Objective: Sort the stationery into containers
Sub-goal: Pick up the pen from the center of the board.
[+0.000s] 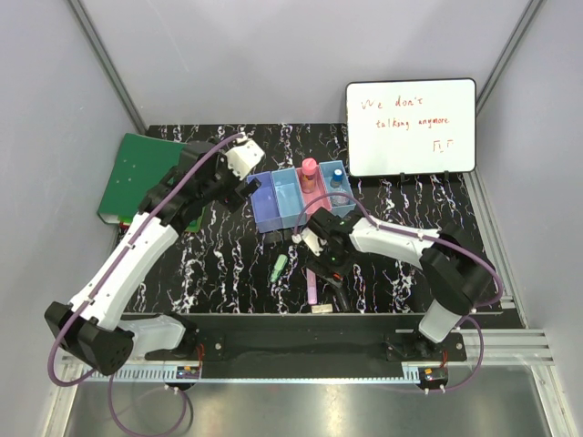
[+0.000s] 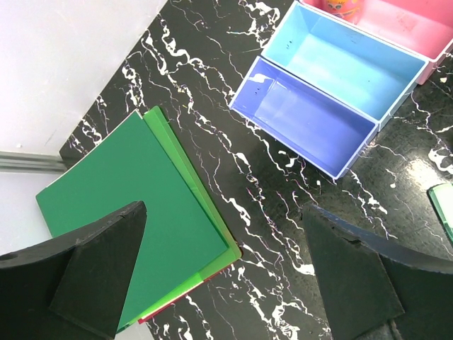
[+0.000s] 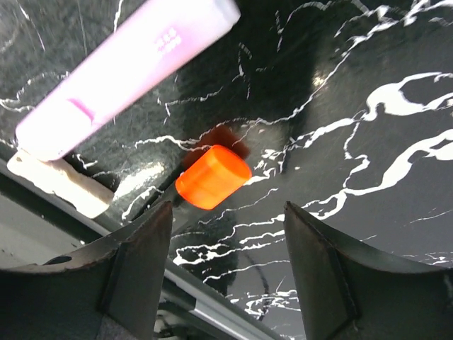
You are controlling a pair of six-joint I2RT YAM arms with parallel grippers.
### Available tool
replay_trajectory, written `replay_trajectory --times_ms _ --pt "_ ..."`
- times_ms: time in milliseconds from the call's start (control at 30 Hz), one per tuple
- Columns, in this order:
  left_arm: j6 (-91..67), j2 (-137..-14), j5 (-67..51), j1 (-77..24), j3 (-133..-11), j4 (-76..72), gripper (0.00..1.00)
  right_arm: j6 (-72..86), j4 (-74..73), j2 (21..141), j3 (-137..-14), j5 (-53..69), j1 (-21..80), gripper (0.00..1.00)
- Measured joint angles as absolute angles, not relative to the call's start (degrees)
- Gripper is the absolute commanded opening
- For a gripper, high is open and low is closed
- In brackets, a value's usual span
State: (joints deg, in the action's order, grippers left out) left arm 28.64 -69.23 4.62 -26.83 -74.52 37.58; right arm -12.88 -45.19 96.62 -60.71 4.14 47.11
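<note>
The containers (image 1: 301,196) are a joined row of bins: blue (image 2: 304,120), light blue (image 2: 347,60) and pink (image 2: 417,21). A pink-capped tube (image 1: 309,168) and a blue-capped bottle (image 1: 337,173) stand in the right-hand bins. On the table lie a green highlighter (image 1: 278,267), a pink highlighter (image 3: 127,67), a beige eraser (image 3: 60,180) and a black marker with an orange cap (image 3: 212,177). My right gripper (image 3: 228,209) is open just short of that cap, nothing between its fingers. My left gripper (image 2: 225,209) hangs wide open above the table, left of the bins.
A green binder (image 2: 127,212) lies at the table's far left corner, under my left gripper's left finger. A whiteboard (image 1: 410,127) with orange writing stands at the back right. The table's near edge rail (image 3: 212,304) runs just below my right gripper.
</note>
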Motion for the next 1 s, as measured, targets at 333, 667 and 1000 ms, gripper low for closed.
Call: replay_trajectory --times_ms 333,667,1000 --pt "29.1 -69.6 4.6 -26.8 -74.9 37.5 0.99 -15.9 -47.0 96.6 -60.7 5.9 47.1 0.73" --pt "29.8 -71.9 4.6 -26.8 -76.1 37.1 0.99 -18.7 -48.4 100.3 -62.9 8.1 47.1 0.74" --pt "30.0 -73.1 4.6 -26.8 -78.5 36.4 0.99 -21.0 -49.1 104.6 -65.7 5.9 46.9 0.39"
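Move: The orange-capped pen lies just under the right hand: its middle is about 3 cm back, 1 cm left and 2 cm below, with the cap slightly ahead and left of the fingers. On the same level, the pink highlighter lies roughly 8 cm left and 1 cm back, the white eraser about 7 cm back and 5 cm left. From the left hand, the pen is some 17 cm back, 24 cm right and 27 cm down. The pen's orange cap comes between the right fingertips: the hand first eases back about 1 cm, turning slightly counter-clockwise, then sinks some 1.5 cm while creeping forward again over the cap end. The wide-open fingers start closing late, to about half open, one on each side of the cap. The empty left hand drifts forward about 2 cm, then rises about 1 cm, fingers still open. ##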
